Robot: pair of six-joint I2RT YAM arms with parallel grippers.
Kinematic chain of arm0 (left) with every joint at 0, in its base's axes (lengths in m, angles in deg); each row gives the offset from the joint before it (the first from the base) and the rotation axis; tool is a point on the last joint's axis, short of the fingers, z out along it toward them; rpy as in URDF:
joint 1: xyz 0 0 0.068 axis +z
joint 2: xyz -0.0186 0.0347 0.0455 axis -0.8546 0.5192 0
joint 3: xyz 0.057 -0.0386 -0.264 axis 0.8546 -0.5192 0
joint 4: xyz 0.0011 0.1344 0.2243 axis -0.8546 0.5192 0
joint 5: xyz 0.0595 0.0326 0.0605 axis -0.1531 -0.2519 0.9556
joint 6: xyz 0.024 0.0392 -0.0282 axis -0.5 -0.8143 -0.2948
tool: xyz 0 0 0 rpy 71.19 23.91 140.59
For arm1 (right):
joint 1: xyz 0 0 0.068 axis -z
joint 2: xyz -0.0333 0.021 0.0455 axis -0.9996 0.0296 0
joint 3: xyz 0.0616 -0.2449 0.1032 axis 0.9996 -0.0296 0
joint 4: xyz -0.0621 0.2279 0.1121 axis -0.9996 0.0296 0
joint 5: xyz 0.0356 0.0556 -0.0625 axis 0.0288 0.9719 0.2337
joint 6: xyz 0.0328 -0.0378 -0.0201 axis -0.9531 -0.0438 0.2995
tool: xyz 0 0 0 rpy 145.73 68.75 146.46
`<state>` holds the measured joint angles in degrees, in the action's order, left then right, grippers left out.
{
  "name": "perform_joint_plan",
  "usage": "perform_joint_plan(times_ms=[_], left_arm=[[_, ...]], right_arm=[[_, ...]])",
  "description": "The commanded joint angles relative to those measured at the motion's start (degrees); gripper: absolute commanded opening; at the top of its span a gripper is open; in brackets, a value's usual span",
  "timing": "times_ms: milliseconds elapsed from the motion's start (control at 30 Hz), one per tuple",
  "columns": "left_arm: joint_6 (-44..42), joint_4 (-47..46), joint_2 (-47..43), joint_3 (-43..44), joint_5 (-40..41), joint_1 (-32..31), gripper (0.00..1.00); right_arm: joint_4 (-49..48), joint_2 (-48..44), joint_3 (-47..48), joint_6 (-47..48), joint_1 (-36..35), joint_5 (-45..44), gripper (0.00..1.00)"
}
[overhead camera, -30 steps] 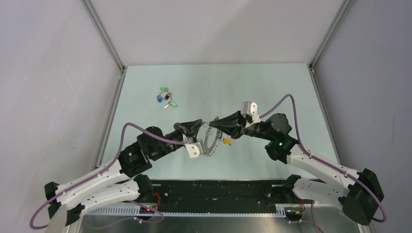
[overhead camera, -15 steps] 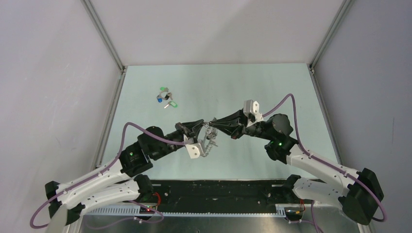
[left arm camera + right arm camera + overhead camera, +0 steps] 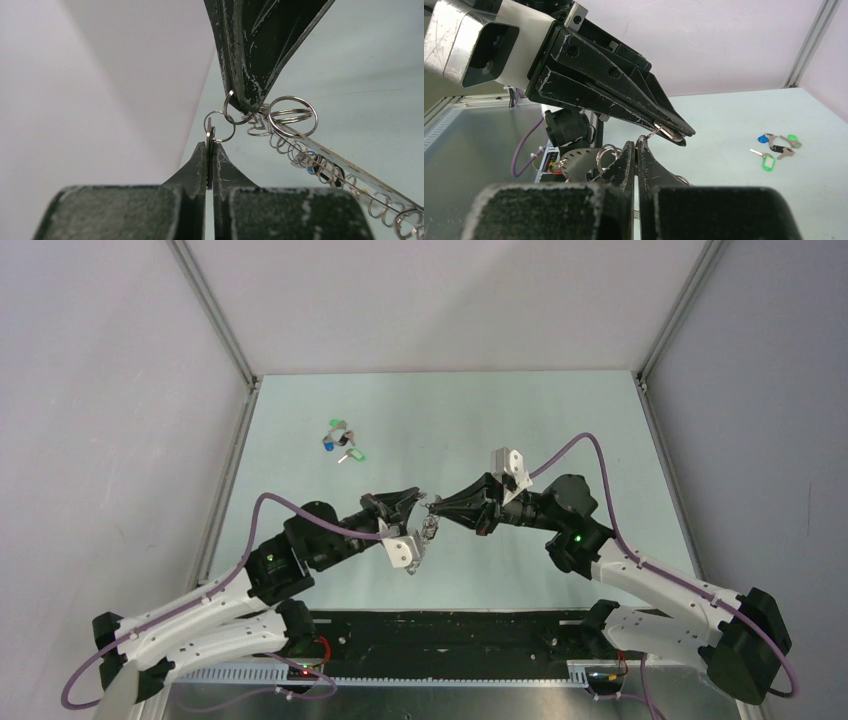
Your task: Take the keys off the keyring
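Both grippers meet tip to tip in mid-air above the table. My left gripper [image 3: 424, 501] [image 3: 210, 146] is shut on a thin silver and black key [image 3: 210, 134]. A small split ring [image 3: 220, 127] runs through the key's head. My right gripper [image 3: 433, 506] [image 3: 635, 146] is shut on a small wire loop linked to that ring. The grey keyring [image 3: 424, 535] [image 3: 350, 167] [image 3: 574, 162] hangs tilted below them. Its rim is fringed with loops, and a blue tag [image 3: 311, 155] shows among them. The left fingers [image 3: 624, 100] cross just above my right tips.
Several loose keys with green, blue and black tags [image 3: 340, 440] [image 3: 776, 149] lie on the pale green table [image 3: 520, 420] at the far left. A metal frame post [image 3: 215, 315] and grey walls border the table. A larger split ring [image 3: 292, 115] hangs on the keyring.
My right gripper has shifted left and slightly down toward the left gripper. The keyring has swung left under the left gripper and turned edge-on. The yellow tag seen earlier no longer shows.
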<state>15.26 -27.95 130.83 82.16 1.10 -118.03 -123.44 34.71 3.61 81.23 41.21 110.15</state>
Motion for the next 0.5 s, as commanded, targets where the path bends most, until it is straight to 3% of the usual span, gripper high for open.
perform_joint_plan(times_ms=[0,333,367,433,467], left_arm=[[-0.17,-2.59,-1.07,1.42,2.63,0.16,0.00],[0.10,-2.61,-1.39,1.36,1.59,0.11,0.00],[0.08,-2.66,-1.39,1.35,1.79,0.14,0.00],[0.05,-2.81,-1.46,1.38,2.20,0.13,0.00],[0.00,-2.88,-1.47,1.31,2.26,0.15,0.00]], right_arm=[[-0.10,-0.77,1.08,-2.71,-1.33,2.72,0.00],[1.99,0.34,1.10,-0.18,-1.68,-1.09,0.01],[2.12,0.15,1.10,0.41,-1.62,-0.78,0.16],[2.52,-0.32,1.10,1.65,-1.87,1.26,0.34],[2.86,-0.58,1.10,2.27,-2.19,2.23,0.37]])
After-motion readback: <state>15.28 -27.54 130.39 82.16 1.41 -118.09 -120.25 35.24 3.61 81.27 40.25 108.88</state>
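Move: The key sits in the left hand's fingertips, and from the right fingertips it lies some 3 cm to the left, 2 cm ahead and about 1 cm higher, joined to them by small linked wire rings. The right hand's pinch is on those rings at the rim of the keyring plate, whose middle hangs roughly 6 cm below, 3 cm back and 1 cm left of that hand. The keyring's linked rings are eased down about 1.5 cm by the right hand, its fingers tipping slightly downward, and then the right gripper opens to about a third, giving up its pinch with the finger pads still on either side of the rim. The left hand stays in place and keeps its shut grip on the key. ##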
